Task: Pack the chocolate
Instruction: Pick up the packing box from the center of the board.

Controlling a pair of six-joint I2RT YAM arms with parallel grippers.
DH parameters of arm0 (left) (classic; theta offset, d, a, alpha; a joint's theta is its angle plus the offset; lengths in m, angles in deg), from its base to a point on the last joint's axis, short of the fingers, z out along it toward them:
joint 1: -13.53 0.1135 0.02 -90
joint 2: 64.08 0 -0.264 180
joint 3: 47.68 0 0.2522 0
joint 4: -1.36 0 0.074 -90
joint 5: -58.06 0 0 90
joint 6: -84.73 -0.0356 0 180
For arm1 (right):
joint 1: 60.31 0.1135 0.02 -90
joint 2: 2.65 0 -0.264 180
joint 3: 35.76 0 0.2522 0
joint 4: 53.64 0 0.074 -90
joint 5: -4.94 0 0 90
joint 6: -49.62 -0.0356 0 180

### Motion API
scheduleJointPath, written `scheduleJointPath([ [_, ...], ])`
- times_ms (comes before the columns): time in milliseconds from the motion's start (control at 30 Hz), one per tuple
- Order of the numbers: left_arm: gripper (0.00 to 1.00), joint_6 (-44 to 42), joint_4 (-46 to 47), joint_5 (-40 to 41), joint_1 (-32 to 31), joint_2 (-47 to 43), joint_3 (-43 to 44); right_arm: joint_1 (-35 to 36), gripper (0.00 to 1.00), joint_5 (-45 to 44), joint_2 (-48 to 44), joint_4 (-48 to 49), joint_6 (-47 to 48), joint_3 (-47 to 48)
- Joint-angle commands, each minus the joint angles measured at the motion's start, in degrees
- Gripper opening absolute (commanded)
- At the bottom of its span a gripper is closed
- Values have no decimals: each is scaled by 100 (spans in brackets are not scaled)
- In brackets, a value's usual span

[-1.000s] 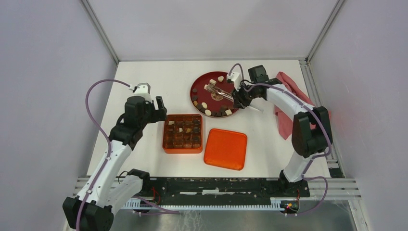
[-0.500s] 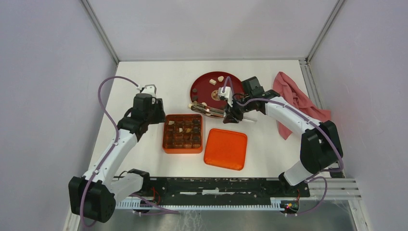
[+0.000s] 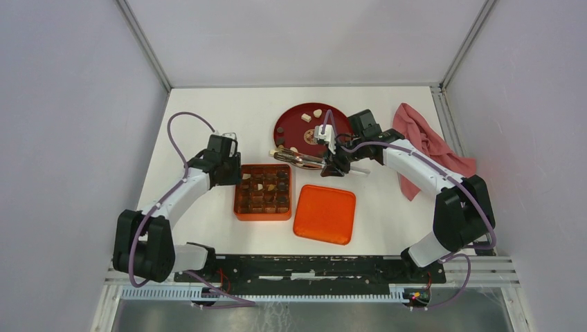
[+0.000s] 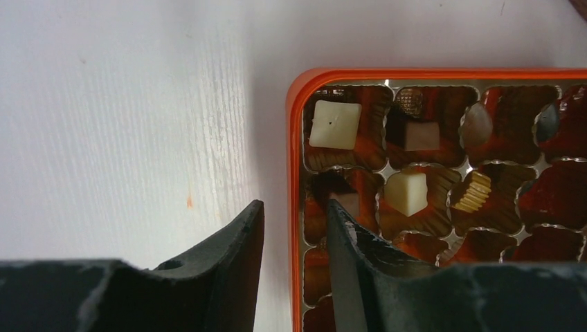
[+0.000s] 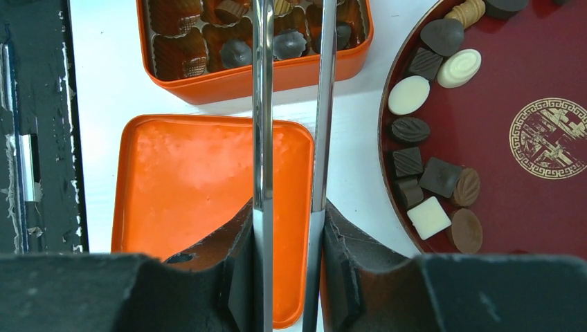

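Chocolate pieces (image 5: 408, 95), dark and cream-white, lie along the rim of the red plate (image 3: 294, 124). More chocolate (image 4: 334, 124) sits in cups of the orange box (image 3: 262, 216). My left gripper (image 4: 295, 206) is open and narrow. It straddles the box's left wall (image 4: 296, 159), one finger outside and one inside, with a small gap on each side. My right gripper (image 5: 289, 207) is shut on metal tongs (image 5: 262, 104), which reach left over the box's far edge (image 5: 277, 76). Their tips run out of the right wrist view.
The box's orange lid (image 3: 324, 214) lies flat to the right of the box, below the tongs (image 3: 297, 158). A pink cloth (image 3: 422, 142) lies at the right edge of the table, behind my right arm. The arm bases and a black rail line the near edge.
My left gripper has moved in to the box's left wall and its jaws have narrowed. My right gripper swung the tongs from the plate toward the box, then stayed still.
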Motion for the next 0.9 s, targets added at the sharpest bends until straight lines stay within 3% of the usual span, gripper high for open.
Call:
scheduleJointPath([
  [0,45,39,-51,-226,38,226,238,37,0,236,-220,82,148,-15],
  [433,20,3,-155,-421,44,767,344,37,0,252,-268,47,197,-25],
  [533,3,19,-172,-438,29,805,351,36,0,253,-261,1,250,-14],
  [667,2,98,-79,-325,-21,396,345,39,0,261,-338,-5,259,2],
  [867,2,-54,462,110,-163,-908,69,32,0,777,-445,-306,322,205],
])
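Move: The packing box's middle lies about 8 cm right of the left hand, 3 cm back and 4 cm below; its left wall runs almost right under the open fingers. From the same hand the red plate's middle is some 23 cm right and 13 cm ahead, the orange lid about 27 cm right and 11 cm back. From the right hand, which still holds the tongs, the box is around 19 cm left, 7 cm back and 11 cm below. The packing box's left wall, near its far corner, is taken between the left fingertips: the hand sinks about 3 cm astride the rim, easing slightly back and right and tipping its fingers steeper, while they close and pinch the wall. It then rises about 3 cm, keeping the pinch and tipping back by some 5 degrees. ##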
